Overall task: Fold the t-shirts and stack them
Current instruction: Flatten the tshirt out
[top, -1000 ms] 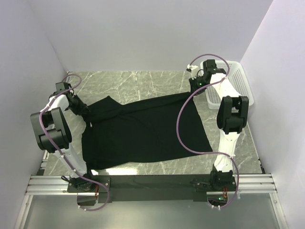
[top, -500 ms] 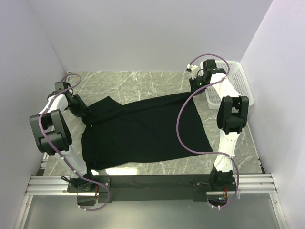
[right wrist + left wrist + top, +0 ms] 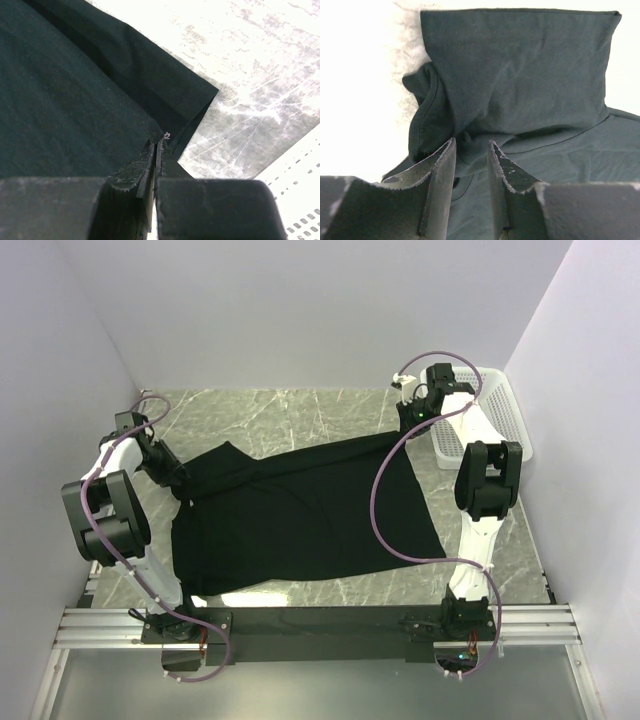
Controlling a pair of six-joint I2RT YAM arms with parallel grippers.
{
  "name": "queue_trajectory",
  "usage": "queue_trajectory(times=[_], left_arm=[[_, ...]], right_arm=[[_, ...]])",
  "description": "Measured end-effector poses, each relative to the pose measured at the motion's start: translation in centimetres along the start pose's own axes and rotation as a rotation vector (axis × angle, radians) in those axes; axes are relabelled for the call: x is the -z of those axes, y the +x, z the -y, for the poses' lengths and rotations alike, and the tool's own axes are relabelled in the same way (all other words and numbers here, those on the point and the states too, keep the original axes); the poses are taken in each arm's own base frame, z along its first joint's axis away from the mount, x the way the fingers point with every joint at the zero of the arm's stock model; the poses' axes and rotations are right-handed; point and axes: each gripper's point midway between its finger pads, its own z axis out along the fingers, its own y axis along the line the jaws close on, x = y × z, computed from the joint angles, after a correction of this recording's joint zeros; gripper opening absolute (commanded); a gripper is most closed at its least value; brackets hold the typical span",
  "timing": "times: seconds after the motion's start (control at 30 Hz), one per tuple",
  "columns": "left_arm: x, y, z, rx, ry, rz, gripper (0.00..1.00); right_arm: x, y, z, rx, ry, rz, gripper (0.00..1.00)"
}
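Note:
One black t-shirt (image 3: pixel 300 515) lies spread across the marble table, its sleeve (image 3: pixel 520 75) folded up at the left. My left gripper (image 3: pixel 178 478) sits low over that bunched sleeve area. In the left wrist view its fingers (image 3: pixel 471 142) stand apart, open, with cloth lying under and between the tips but not pinched. My right gripper (image 3: pixel 404 432) is at the shirt's far right corner. In the right wrist view its fingers (image 3: pixel 159 141) are shut on the t-shirt's (image 3: pixel 65 100) edge, and a pale thread shows at the tips.
A white perforated basket (image 3: pixel 495 420) stands at the back right beside the right arm; its rim (image 3: pixel 300 200) shows in the right wrist view. Marble table (image 3: pixel 290 410) shows beyond the shirt. White walls close in the left, back and right sides.
My left gripper's jaws have parted and let go of the sleeve cloth; the left arm's elbow has sunk slightly. The right arm and the shirt's right corner have not moved.

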Motion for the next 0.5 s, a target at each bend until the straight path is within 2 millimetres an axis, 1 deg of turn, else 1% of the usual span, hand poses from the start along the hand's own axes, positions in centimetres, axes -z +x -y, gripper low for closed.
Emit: queue_trajectory(times=[0.07,0.17,0.2,0.37,0.5], left_arm=[[0.02,0.19,-0.09,0.0,-0.003,-0.007,0.34],[-0.07,0.26,-0.09,0.003,-0.001,-0.008,0.21],[-0.1,0.31,-0.07,0.004,0.001,-0.01,0.14],[-0.49,0.54,0.16,0.007,0.009,-0.022,0.01],[-0.64,0.74,0.32,0.001,0.016,-0.031,0.01]], right_arm=[[0.0,0.0,0.0,0.0,0.0,0.0,0.0],[0.0,0.01,0.0,0.0,0.0,0.0,0.0],[0.0,0.02,-0.01,0.0,0.0,-0.001,0.0],[0.0,0.0,-0.01,0.0,0.0,0.0,0.0],[0.0,0.0,-0.01,-0.001,0.0,0.0,0.0]])
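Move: The t-shirt's bunched fold by its far left sleeve lies right at the left fingertips, about 1 cm below the hand point. From that hand, the sleeve's far corner is some 9 cm ahead and 11 cm to the right; the small white tag lies about 5 cm back and 1 cm to the right, both roughly 2 cm lower. From the right hand, the fold is about 55 cm to the left, 12 cm back and a few centimetres lower. The t-shirt's bunched fold is what the left fingers shut on: open about a third at first, they close fully and pinch the cloth while the hand sinks and edges right, just under 1 cm each way, its wrist barely turning. The right hand stays put, still gripping the shirt's far right edge. ##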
